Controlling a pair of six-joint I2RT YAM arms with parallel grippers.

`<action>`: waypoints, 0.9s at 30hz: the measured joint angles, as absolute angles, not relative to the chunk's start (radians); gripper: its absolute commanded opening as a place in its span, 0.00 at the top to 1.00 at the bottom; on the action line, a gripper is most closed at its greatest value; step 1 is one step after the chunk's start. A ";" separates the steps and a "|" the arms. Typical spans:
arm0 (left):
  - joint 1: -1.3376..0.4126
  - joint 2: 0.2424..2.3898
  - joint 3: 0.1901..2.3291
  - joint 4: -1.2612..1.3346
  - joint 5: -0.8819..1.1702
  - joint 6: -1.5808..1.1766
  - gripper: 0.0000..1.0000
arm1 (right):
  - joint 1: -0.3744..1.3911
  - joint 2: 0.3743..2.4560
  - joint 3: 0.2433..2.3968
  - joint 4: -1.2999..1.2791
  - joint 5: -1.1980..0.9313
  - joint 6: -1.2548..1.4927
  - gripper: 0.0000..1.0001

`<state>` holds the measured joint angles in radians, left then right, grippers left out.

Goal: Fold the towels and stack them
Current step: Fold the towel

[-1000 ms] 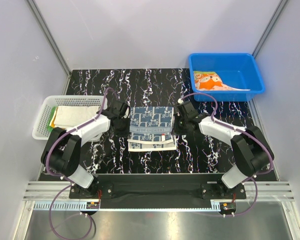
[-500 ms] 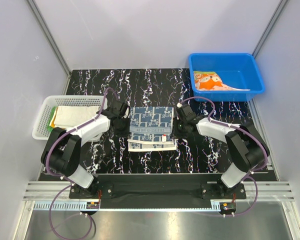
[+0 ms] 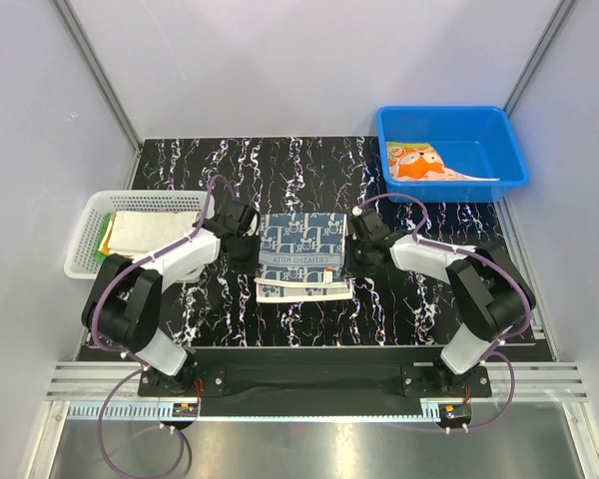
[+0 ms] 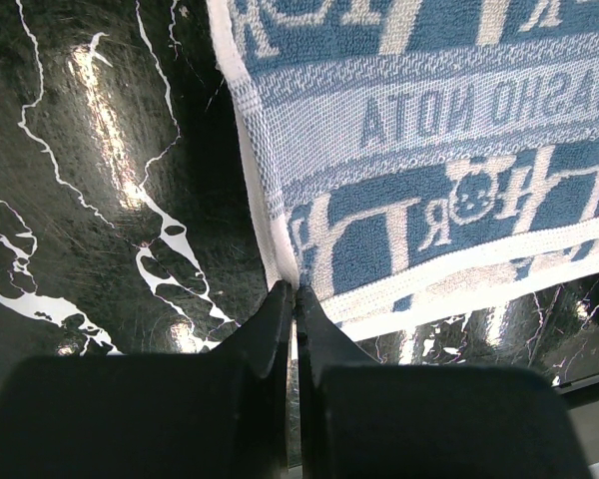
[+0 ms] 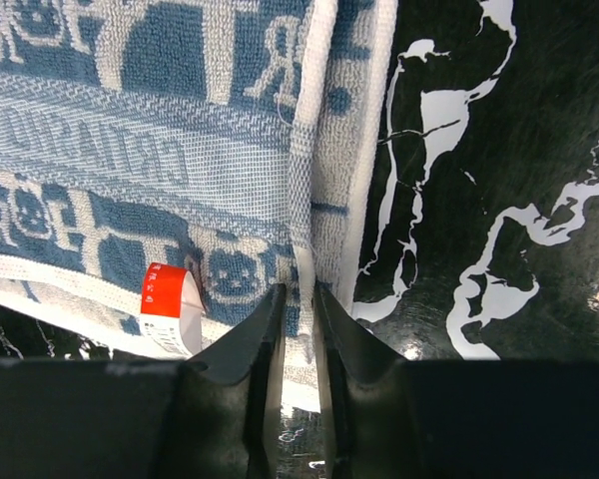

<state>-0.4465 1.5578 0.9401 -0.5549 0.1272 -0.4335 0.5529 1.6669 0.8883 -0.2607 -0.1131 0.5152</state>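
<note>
A navy-and-white patterned towel point(image 3: 299, 254) lies folded on the black marbled table between both arms. My left gripper point(image 3: 252, 256) is shut, its tips point(image 4: 295, 291) pinching the white hem of that towel point(image 4: 429, 150) on its left edge. On the right edge, my right gripper point(image 3: 350, 259) has its jaws a narrow way apart point(image 5: 299, 289), and the folded border of the towel point(image 5: 130, 150) runs into the gap. A red tag point(image 5: 165, 299) sticks out beside the left finger. A fox-face towel point(image 3: 419, 162) lies in the blue bin.
A white basket point(image 3: 88, 218) at the left holds a folded white towel point(image 3: 145, 232) over green and yellow ones point(image 3: 104, 241). The blue bin point(image 3: 449, 112) stands at the back right. Grey walls close in the table on three sides.
My right gripper's jaws have parted slightly, and its wrist has shifted a little toward the towel's right edge. The left arm and the towel have stayed put.
</note>
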 measured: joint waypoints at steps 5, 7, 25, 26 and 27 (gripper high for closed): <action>-0.447 1.558 0.940 -0.555 0.127 -0.434 1.00 | 0.567 1.667 0.898 -0.279 -0.084 0.501 0.76; -0.448 1.558 0.940 -0.555 0.127 -0.434 1.00 | 0.578 1.668 0.903 -0.286 -0.069 0.498 0.75; -0.465 1.542 1.000 -0.625 0.112 -0.443 1.00 | 0.625 1.662 1.063 -0.473 0.037 0.467 1.00; -0.466 1.535 1.006 -0.630 0.111 -0.444 1.00 | 0.625 1.648 1.068 -0.480 0.037 0.466 1.00; -0.468 1.527 1.010 -0.635 0.111 -0.446 1.00 | 0.625 1.636 1.071 -0.486 0.036 0.465 1.00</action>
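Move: The folded towel's right near corner lies right between the right hand's parted fingertips, about 1 cm to their left, with the red-and-white tag about 5 cm to the hand's left and level with it. The left hand already pinches the left near corner; from it the right near corner is some 20 cm to the right, and the middle of the towel's far edge about 14 cm ahead and 10 to the right. All lie at about fingertip height. Slipping about 1 cm to its left, the right hand shuts its fingers and pinches the towel's right near corner, then lifts about 4.5 cm, edging forward and rolling about 10 degrees so its right side rises. The left hand keeps its pinch on the left corner and, just after, rises too, about 2.5 cm. ##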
